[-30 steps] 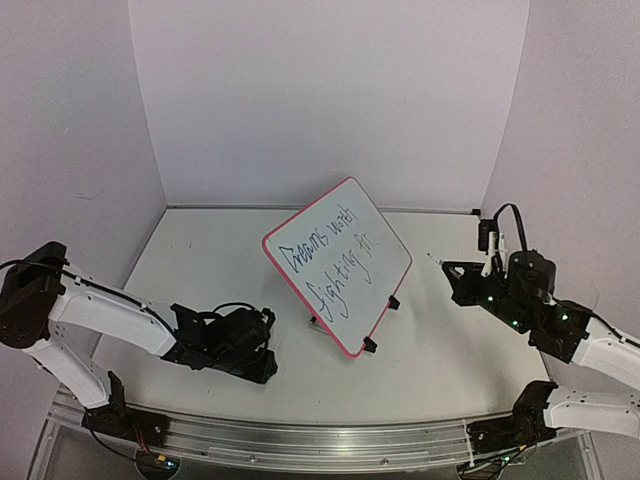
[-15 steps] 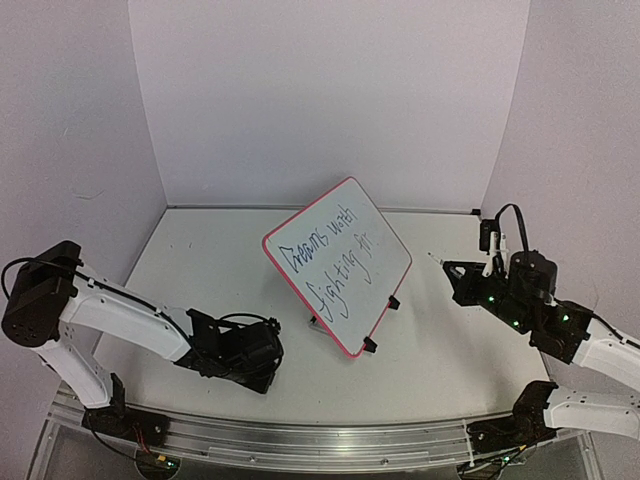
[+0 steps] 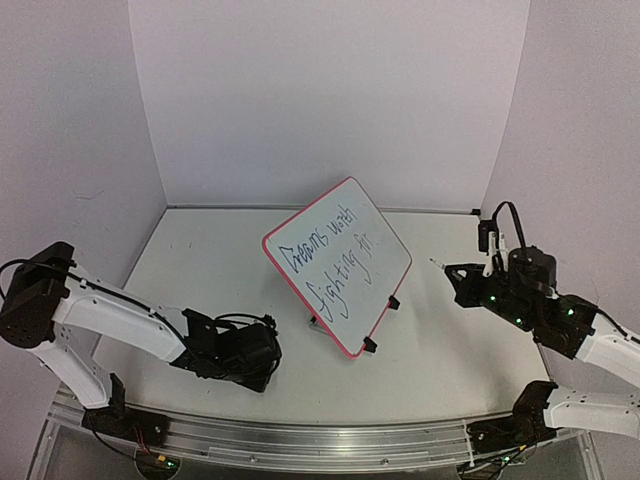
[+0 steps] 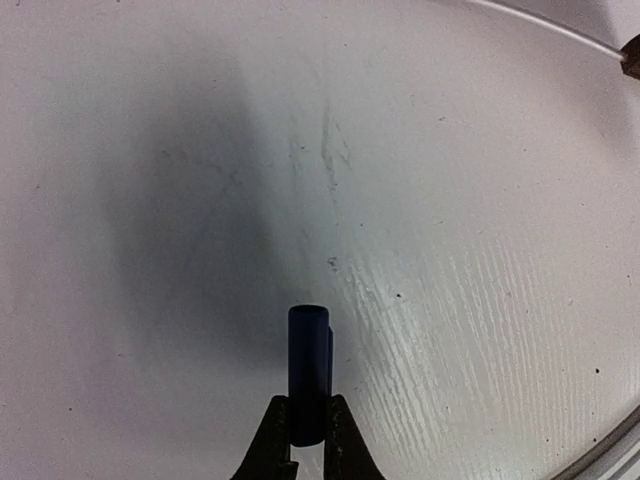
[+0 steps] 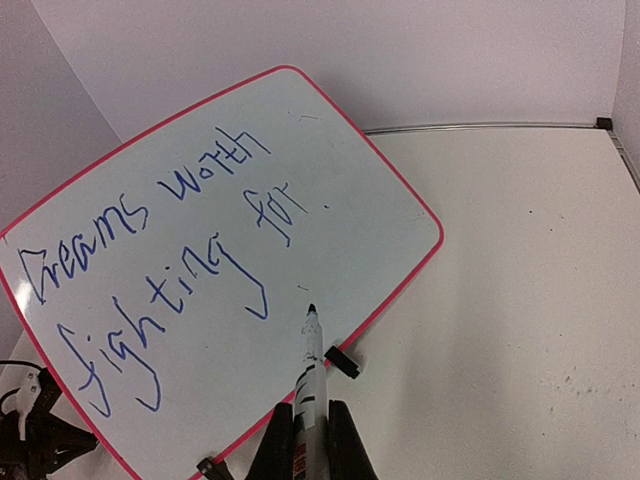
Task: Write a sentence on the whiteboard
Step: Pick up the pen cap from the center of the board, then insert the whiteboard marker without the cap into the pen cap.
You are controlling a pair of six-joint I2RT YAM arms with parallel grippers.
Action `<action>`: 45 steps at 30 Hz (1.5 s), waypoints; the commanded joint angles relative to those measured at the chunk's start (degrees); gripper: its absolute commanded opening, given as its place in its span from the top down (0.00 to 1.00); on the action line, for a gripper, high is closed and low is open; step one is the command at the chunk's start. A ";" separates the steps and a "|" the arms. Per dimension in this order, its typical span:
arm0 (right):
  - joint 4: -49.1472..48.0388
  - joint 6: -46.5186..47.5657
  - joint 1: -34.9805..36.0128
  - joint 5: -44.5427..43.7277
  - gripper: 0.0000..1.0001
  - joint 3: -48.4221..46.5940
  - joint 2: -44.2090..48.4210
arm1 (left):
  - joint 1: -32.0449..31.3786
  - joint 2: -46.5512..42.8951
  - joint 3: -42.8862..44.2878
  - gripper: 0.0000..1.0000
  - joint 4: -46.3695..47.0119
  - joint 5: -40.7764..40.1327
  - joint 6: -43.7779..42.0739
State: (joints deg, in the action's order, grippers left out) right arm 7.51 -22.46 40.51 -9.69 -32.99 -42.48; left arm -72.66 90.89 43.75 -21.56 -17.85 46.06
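The whiteboard [image 3: 340, 262] stands tilted at mid-table on black clip feet [image 3: 370, 345], red-rimmed, with blue handwriting "Dreams worth fighting for." on it. In the right wrist view the whiteboard [image 5: 200, 250] fills the left side. My right gripper [image 5: 308, 425] is shut on a white marker [image 5: 311, 365], whose dark tip points at the board's lower right part, short of it. From above, the right gripper [image 3: 462, 280] hovers right of the board. My left gripper [image 4: 309, 425] is shut on a dark blue marker cap [image 4: 309, 370] low over the table; the left gripper [image 3: 262, 358] sits left of the board.
White walls close in the table at the back and both sides. A metal rail [image 3: 300, 440] runs along the near edge. The tabletop [image 4: 450, 200] under the left gripper is scuffed white. A black clip foot [image 5: 341, 361] shows just right of the marker.
The left gripper's jaws have closed on the blue cap, and the left arm shifted a little toward the near right. The right arm drew back slightly from the board.
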 commanded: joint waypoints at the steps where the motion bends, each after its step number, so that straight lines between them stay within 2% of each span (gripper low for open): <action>1: 7.83 1.14 -0.26 -1.72 1.00 -6.66 0.01 | -0.20 -9.11 -2.93 1.00 -2.61 -4.67 2.93; 5: 13.63 2.16 -0.21 -0.13 1.00 -11.08 -1.33 | 0.01 -19.60 -4.00 1.00 -3.81 -6.27 0.22; 9: 17.41 3.36 -0.24 3.52 1.00 -16.41 -6.69 | 0.84 -27.16 -1.68 1.00 -6.59 -5.96 -5.82; 12: 18.83 4.75 -0.32 8.89 1.00 -20.43 -11.47 | 2.76 -31.53 -0.13 1.00 -6.76 -2.18 -12.24; 16: 20.03 7.06 -0.86 21.37 1.00 -26.32 -16.26 | 4.55 -36.17 3.09 1.00 -8.00 7.45 -20.38; 17: 20.07 7.45 -0.87 24.57 1.00 -27.21 -17.01 | 4.59 -36.28 3.56 1.00 -8.09 9.36 -22.25; 21: 19.95 6.72 -0.55 46.66 1.00 -32.06 -24.42 | 4.49 -32.81 8.83 1.00 -8.43 22.43 -28.10; 23: 19.90 6.38 1.01 50.19 1.00 -33.08 -27.04 | 4.46 -31.03 10.86 1.00 -7.47 25.08 -29.28; 28: 17.88 5.96 5.33 55.89 1.00 -33.85 -29.96 | 4.42 -26.81 13.03 1.00 -2.81 33.24 -31.03; 33: 17.47 5.41 5.75 61.69 1.00 -34.50 -31.37 | 4.03 -23.63 14.69 1.00 -1.82 38.08 -32.61; 45: 17.20 4.89 5.79 68.59 1.00 -33.07 -33.37 | 3.80 -22.50 14.98 1.00 -0.32 40.52 -33.50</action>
State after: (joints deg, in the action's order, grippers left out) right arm 26.33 -17.23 46.17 55.37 -65.28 -75.59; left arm -68.69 68.71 56.62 -24.60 21.12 13.45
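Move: The left hand, low at the table top, already holds the pen cap; the tip of the pen it is taken to lies about 16 cm ahead, 30 cm right and some 20 cm up. From the right hand, which already holds the pen, the cap is roughly 11 cm back, 33 cm left and 23 cm below. The whiteboard's middle is about 13 cm ahead, 18 cm left and 15 cm below the right hand; its near clip is level with that hand, 12 cm left and 23 cm lower. The left hand keeps its pinch on the cap and lifts it about 21 cm, drawing back and to the right in the later part, while the wrist swings the fingers from pointing down to pointing right and slanting down. Meanwhile the right hand, still gripping the pen, first rises a little, then sweeps left some 17 cm and back about 12 cm over the whiteboard's near corner, turning some 65 degrees counter-clockwise so the pen's tip comes round towards the cap. ##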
